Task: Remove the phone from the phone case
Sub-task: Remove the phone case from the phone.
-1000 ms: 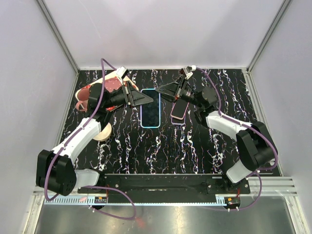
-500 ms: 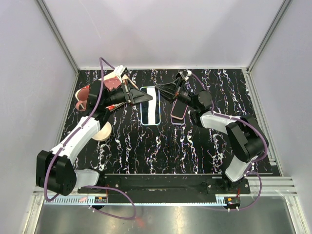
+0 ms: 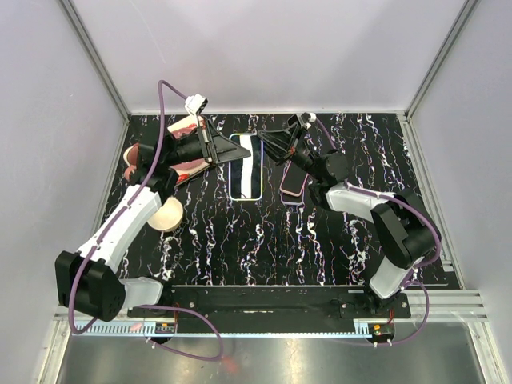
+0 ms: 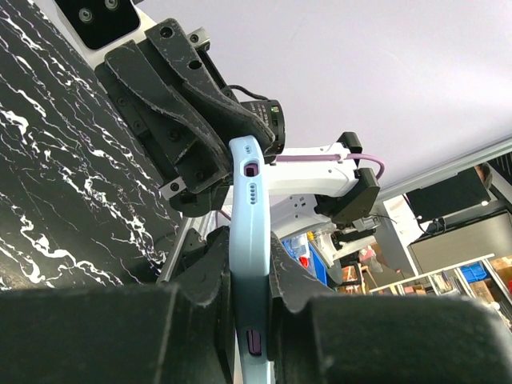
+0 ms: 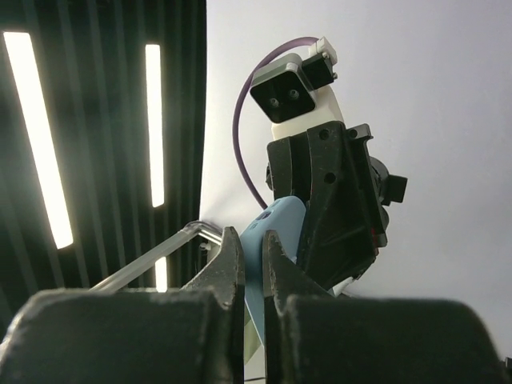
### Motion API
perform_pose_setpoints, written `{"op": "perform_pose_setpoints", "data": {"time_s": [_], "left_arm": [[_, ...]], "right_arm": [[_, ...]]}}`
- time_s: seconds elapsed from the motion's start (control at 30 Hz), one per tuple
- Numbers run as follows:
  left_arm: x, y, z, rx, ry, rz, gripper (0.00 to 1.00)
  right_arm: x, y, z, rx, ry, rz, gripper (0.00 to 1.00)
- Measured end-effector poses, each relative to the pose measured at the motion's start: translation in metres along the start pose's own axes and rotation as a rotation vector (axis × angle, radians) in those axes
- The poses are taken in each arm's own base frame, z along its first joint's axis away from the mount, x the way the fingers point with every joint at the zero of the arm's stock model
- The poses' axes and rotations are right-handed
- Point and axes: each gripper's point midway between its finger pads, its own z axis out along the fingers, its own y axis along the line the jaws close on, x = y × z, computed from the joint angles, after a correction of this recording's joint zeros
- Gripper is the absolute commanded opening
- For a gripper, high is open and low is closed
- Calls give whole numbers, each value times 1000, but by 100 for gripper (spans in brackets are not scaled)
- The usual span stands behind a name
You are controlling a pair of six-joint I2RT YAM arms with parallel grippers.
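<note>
The phone in its light blue case (image 3: 246,170) is held tilted above the black marbled table (image 3: 320,240), its far end raised. My left gripper (image 3: 226,153) is shut on the case's left edge. My right gripper (image 3: 267,149) is shut on its right edge. In the left wrist view the blue case edge (image 4: 250,210) runs up between my fingers (image 4: 204,276), and the right gripper (image 4: 196,120) shows beyond it. In the right wrist view the case (image 5: 270,228) sits pinched between my fingers (image 5: 228,260), with the left gripper (image 5: 332,200) behind it.
A second phone with a pink rim (image 3: 293,182) lies on the table just right of the held one. Red and pink items (image 3: 180,132) lie at the far left. A round beige dish (image 3: 166,214) sits under the left arm.
Both grippers have risen with the phone. The phone has risen higher above the table. The left wrist has moved up.
</note>
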Motion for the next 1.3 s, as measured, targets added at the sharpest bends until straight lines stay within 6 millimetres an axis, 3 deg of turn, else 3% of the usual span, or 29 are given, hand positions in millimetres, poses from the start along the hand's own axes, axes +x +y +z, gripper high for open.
{"op": "perform_pose_setpoints", "data": {"time_s": [0.8, 1.3], "left_arm": [[-13, -34, 8, 77, 10, 23, 0], [-21, -69, 11, 130, 12, 79, 0]], "right_arm": [[1, 27, 9, -141, -32, 44, 0], [8, 52, 21, -216, -22, 40, 0]]}}
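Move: Both hands already pinch the phone case. Its middle, with the phone inside, lies about 4 cm back, 1 cm right and 2 cm below the left hand, and some 6 cm back, 4 cm left and 3 cm below the right. The pink-edged phone on the table is roughly 17 cm ahead, 17 cm right and 38 cm below the left hand; from the right, 13 cm ahead, 12 cm right, equally far down. Both hands keep their pinch and lift the cased phone about 6 cm, right fingertips tilting up some 15 degrees. ##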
